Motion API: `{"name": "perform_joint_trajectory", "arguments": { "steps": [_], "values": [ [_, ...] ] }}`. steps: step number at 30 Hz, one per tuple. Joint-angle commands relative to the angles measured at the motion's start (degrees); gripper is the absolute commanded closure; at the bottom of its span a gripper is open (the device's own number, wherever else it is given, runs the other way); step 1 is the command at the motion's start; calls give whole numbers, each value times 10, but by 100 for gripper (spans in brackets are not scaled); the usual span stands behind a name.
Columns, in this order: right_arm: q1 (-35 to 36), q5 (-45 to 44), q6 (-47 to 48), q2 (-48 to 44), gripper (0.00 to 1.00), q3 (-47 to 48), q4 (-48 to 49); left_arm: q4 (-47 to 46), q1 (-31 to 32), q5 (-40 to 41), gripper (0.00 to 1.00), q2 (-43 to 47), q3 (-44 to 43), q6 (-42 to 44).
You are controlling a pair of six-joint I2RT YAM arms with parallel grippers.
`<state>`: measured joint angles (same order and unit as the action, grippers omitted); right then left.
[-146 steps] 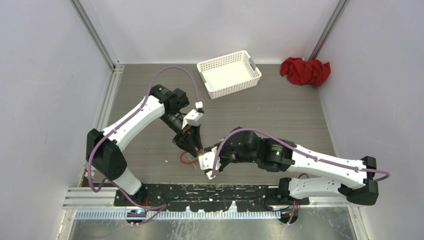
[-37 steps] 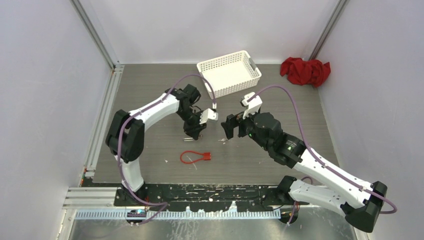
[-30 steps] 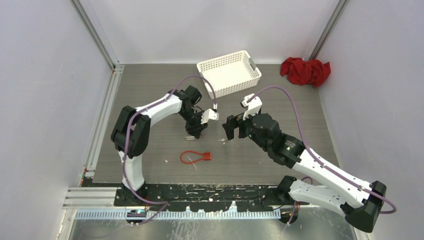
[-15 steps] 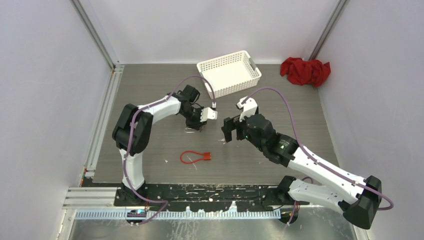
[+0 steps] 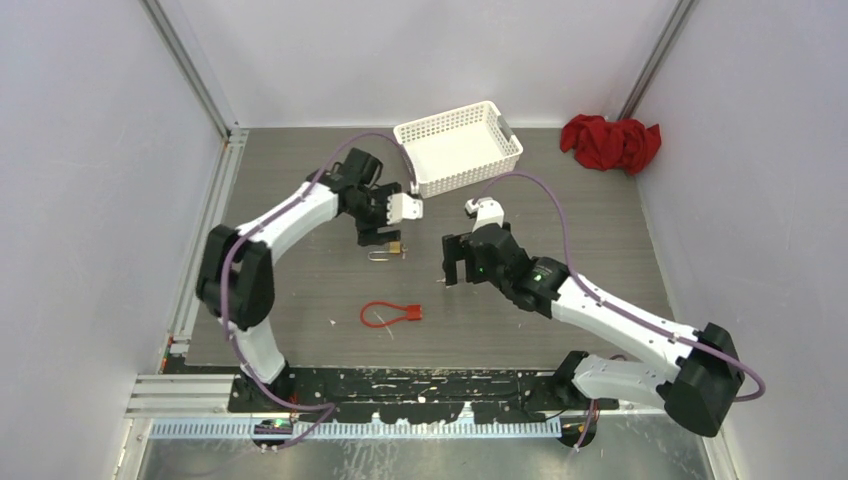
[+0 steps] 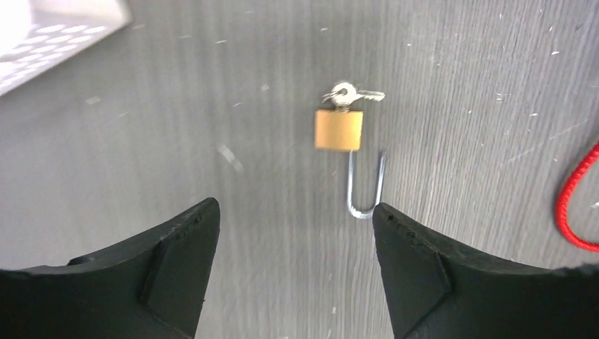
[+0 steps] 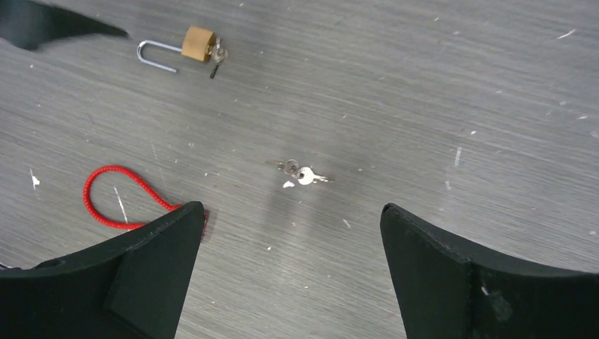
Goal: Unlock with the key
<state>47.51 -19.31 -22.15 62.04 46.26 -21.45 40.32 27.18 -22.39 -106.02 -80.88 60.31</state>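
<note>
A brass padlock lies flat on the grey table, with a silver key at its keyhole end. Its steel shackle has one leg standing free beside the body. My left gripper hovers open just above and behind it, holding nothing. From above, the padlock sits just in front of the left gripper. My right gripper is open and empty over a loose bunch of keys. The padlock lies to its far left.
A red cable loop lies toward the near edge, also beside the right gripper's left finger as the cable loop. A white basket stands at the back, and a red cloth lies in the back right corner.
The left gripper has opened and drawn back toward the basket, leaving the padlock lying on the table. The right arm has shifted slightly left with its jaws wide.
</note>
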Motion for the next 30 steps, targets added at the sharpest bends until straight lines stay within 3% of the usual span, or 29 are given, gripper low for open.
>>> {"name": "perform_joint_trajectory", "arguments": {
  "steps": [1,7,14,30],
  "values": [
    [21,33,-50,47,0,5,26,9,-13,41,19,132,-4,-53],
    [122,3,-97,153,0,31,50,12,-60,82,1,227,10,-146],
    [184,-29,-141,260,11,55,90,110,-84,76,1,279,7,-174],
    [192,-57,-161,309,30,54,131,135,-83,-31,0,388,130,-187]
  ]
}}
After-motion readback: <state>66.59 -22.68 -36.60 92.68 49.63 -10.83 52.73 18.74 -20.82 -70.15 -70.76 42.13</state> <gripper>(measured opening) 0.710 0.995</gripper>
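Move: For the empty right hand, the red cable lock's body lies about 12 cm to the left, 5 cm back and some 14 cm below. The loose keys sit about 3 cm ahead and 5 cm left of that hand, 15 cm below. The padlock is some 16 cm farther out than the red body and 4 cm to its left. From the left hand, the red body lies about 17 cm back, 6 cm right and 7 cm lower, with the padlock roughly 1 cm back, 2 cm right and 7 cm below. Down and to the left, with some pull back, the right hand sweeps about 12 cm each way to the red cable lock's body, its fingertips tilting down some 10 degrees and narrowing part-way around the body. The left hand rises clear of the padlock, opening fully, then draws left and back, turning counter-clockwise. ##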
